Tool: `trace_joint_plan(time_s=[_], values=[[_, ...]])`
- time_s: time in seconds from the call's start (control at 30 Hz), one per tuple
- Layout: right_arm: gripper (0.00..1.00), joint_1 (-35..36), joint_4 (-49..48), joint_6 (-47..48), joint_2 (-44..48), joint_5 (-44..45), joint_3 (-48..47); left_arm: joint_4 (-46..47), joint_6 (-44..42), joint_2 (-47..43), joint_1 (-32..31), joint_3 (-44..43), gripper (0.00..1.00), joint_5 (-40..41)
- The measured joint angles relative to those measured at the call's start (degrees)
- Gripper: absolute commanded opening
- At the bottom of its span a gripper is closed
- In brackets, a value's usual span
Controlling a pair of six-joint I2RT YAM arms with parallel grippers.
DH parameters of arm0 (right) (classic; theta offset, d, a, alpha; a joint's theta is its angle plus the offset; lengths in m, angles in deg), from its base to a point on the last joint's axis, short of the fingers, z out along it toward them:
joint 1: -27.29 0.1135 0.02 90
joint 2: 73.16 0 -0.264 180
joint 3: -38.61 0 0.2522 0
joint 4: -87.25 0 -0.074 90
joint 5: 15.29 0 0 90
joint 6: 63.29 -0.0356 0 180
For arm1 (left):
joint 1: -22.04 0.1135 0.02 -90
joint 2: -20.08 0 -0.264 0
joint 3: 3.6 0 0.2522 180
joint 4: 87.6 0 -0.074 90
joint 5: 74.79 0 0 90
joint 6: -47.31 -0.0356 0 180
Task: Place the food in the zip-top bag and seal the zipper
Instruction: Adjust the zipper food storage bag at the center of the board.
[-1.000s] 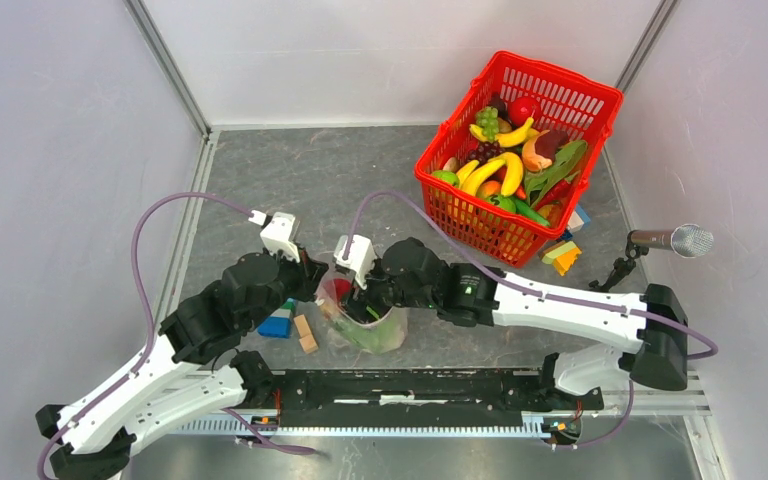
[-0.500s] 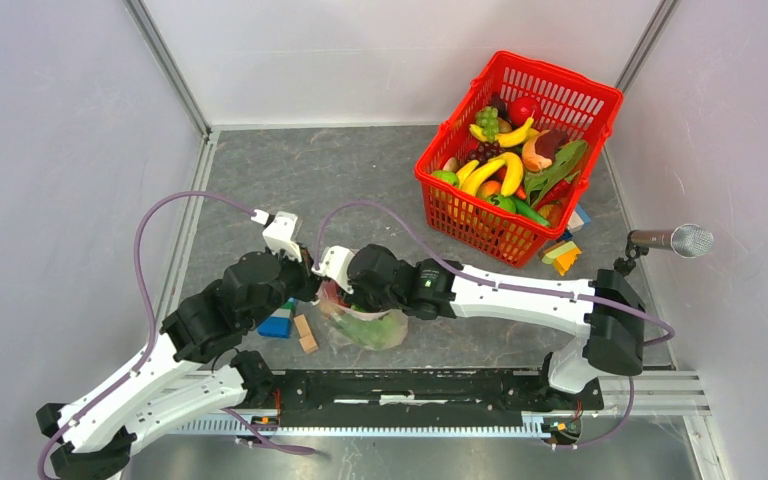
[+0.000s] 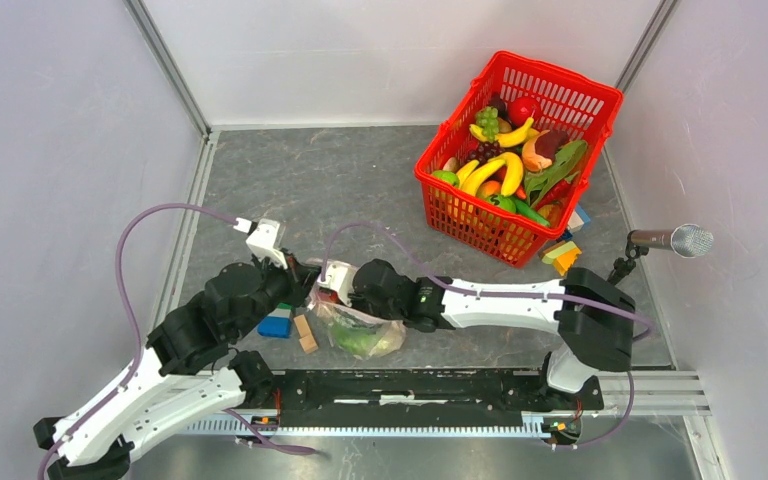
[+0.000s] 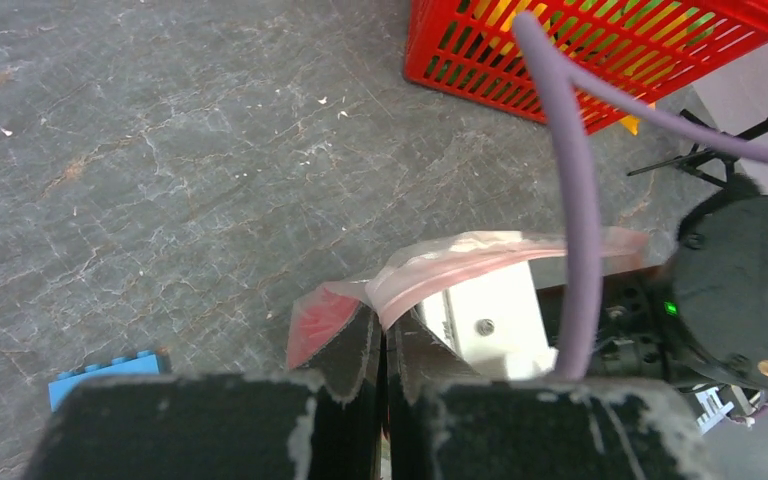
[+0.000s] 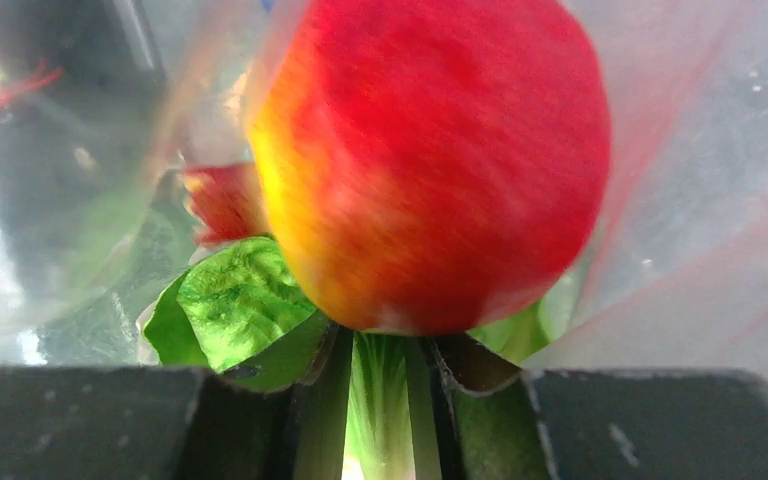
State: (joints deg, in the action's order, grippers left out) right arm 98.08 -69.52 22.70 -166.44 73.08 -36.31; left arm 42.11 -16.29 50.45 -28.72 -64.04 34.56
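Observation:
The clear zip-top bag (image 3: 365, 330) lies between my two arms with green lettuce (image 3: 358, 338) inside. My left gripper (image 4: 385, 325) is shut on the bag's rim at the pink zipper (image 4: 500, 255), holding the mouth up; from above it (image 3: 305, 285) sits at the bag's left end. My right gripper (image 3: 335, 295) reaches into the mouth. In its wrist view a red apple (image 5: 430, 160) rests just past the fingertips, inside the bag. The right gripper (image 5: 385, 345) has its jaws narrowed, with the pale lettuce (image 5: 235, 300) stalk filling the gap between them.
A red mesh basket (image 3: 520, 150) full of toy fruit stands at the back right. A blue block (image 3: 278, 322) and wooden cubes (image 3: 306, 333) lie left of the bag. Coloured blocks (image 3: 563, 255) and a microphone (image 3: 675, 240) sit at the right wall.
My right arm has moved down, deeper into the bag, and its jaws have narrowed. The left arm has barely moved and still holds the bag's mouth.

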Motion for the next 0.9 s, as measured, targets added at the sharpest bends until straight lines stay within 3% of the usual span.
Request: trace_joint_plan(time_s=[0.2,0.5,0.7,0.8,0.9], values=[[0.32,-0.4,-7.7,-2.7,-4.0,-2.6,2.0,-1.5,0.0,-2.0,0.0,0.3,0.02,0.4],[0.35,-0.5,-4.8,-3.7,-9.6,-1.6,-3.1,-4.3,0.0,-2.0,0.3,0.6,0.02,3.5],[0.64,-0.4,-1.2,-3.4,-6.9,-1.0,-4.3,-3.1,0.1,-2.4,0.3,0.6,0.02,4.2],[0.72,-0.4,0.5,-3.1,-1.2,-1.4,-3.2,-0.6,0.1,-2.7,0.1,0.5,0.02,3.9],[0.74,-0.3,2.5,-2.5,5.1,-2.4,-4.7,1.4,0.2,-2.7,-0.1,0.5,0.02,2.4]])
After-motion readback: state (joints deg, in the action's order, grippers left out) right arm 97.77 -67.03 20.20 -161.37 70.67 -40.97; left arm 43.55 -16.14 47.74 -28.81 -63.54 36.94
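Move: The right hand is down inside the bag with the lettuce stem between its fingers; the lettuce's bulk lies about 4 cm back and 5 cm below. The red fruit sits some 5 cm to the hand's left at about its height, and the blue block 18 cm left and 6 cm back, about 8 cm lower. From the left hand, which already pinches the bag's rim, the lettuce is about 9 cm back, 6 cm right and 20 cm down. The right hand pushes the lettuce deeper into the bag, down roughly 4 cm and left 2 to 3 cm beside the red fruit, then turns back, spreads its fingers from about a third to three-quarters open to let go of the lettuce, and climbs quickly some 10 cm towards the bag's mouth. The left hand keeps its pinch on the rim throughout, easing left about 2 cm and slightly down, then coming partly back and lifting to end a little higher than it began. ##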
